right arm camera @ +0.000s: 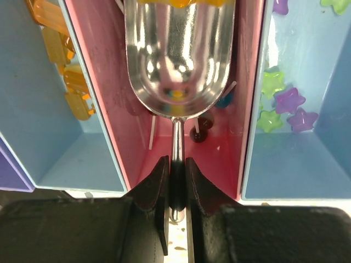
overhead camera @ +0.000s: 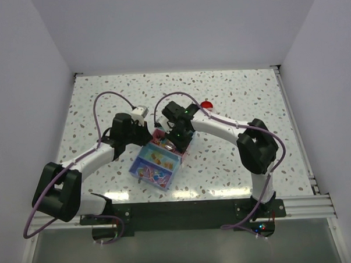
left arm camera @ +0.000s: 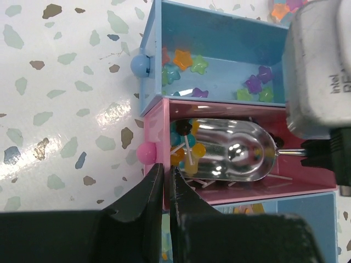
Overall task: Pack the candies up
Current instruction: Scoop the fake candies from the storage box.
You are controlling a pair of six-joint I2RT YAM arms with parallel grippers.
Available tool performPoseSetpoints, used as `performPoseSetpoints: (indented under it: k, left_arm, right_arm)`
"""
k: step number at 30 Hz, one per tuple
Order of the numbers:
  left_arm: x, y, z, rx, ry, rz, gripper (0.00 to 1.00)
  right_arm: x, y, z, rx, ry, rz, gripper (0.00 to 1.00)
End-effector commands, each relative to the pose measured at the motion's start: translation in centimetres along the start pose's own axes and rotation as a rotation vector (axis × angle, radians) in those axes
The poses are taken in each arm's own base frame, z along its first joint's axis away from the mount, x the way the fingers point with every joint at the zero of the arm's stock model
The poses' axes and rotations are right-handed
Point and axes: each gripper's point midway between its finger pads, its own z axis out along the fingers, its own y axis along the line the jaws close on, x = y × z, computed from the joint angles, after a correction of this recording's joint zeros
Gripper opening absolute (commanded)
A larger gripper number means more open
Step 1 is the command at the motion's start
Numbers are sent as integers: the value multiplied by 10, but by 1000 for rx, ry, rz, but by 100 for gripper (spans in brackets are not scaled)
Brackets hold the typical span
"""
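Note:
The candies lie in open drawers. Ball lollipops (left arm camera: 189, 147) fill the pink drawer (left arm camera: 285, 183), and star sweets (left arm camera: 184, 59) sit in the blue drawer (left arm camera: 230, 38) beside it. A shiny metal scoop (left arm camera: 236, 150) lies inside the pink drawer with its mouth against the lollipops and its bowl looking almost empty. My right gripper (right arm camera: 175, 161) is shut on the scoop's thin handle (right arm camera: 175, 137). My left gripper (left arm camera: 164, 167) is shut on the pink drawer's front wall, just below its round pink knob (left arm camera: 147, 152). In the top view both grippers (overhead camera: 154, 134) (overhead camera: 178, 137) meet over the drawer set (overhead camera: 156, 161).
Orange sweets (right arm camera: 60, 60) fill the blue drawer left of the pink one in the right wrist view, and green and purple stars (right arm camera: 285, 104) the one on its right. A round red lid (overhead camera: 207, 104) lies behind the right arm. White walls enclose the speckled table (overhead camera: 93, 112).

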Motion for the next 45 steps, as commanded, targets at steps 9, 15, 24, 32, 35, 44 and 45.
performPoseSetpoints:
  k: [9,15,24,32,35,44,45]
  left_arm:
    - [-16,-31,0,130,-49,-20,0]
    - [-18,-15,-1,55,-45,-26,0]
    - [-22,0,-5,-18,-55,-16,11]
    - [-31,3,-11,-35,-82,-11,29]
    - [-40,5,-17,-43,-107,-13,36]
    - [-73,-7,-40,-10,-202,-6,65]
    - [-75,-9,-41,-7,-209,-5,67]
  right_arm:
    - [-77,22,1,-131,-529,0,0]
    - [-67,21,-12,-128,-569,-14,0]
    - [-62,22,-35,-108,-633,-30,0]
    - [-59,20,-49,-82,-652,-40,0]
    - [-55,20,-49,-82,-646,-44,0]
    - [-46,21,-37,-87,-640,-39,0]
    - [-46,20,-37,-88,-645,-38,0]
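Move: Holding the scoop by its handle over the right end of the pink compartment, the right hand has the lollipop candies at that compartment's far-left end about 8 cm to its left, 5 cm ahead and 4 cm lower. Blue star compartment: centred roughly 7 cm straight ahead; teal compartment: 8 cm left and 3 cm back. For the left hand, already pinching the pink end wall, those lollipops lie about 2 cm to the right, level ahead and 4 cm down. Tipping some 30 degrees so its fingers point more to the left and forward, the right hand levels the scoop under the lollipops, edging about 2 cm left and 2 cm up with a small dip at the end, grip kept. The left hand first shifts the pinched end wall about 1 cm left, then opens wide, lets go and rises about 4 cm. ##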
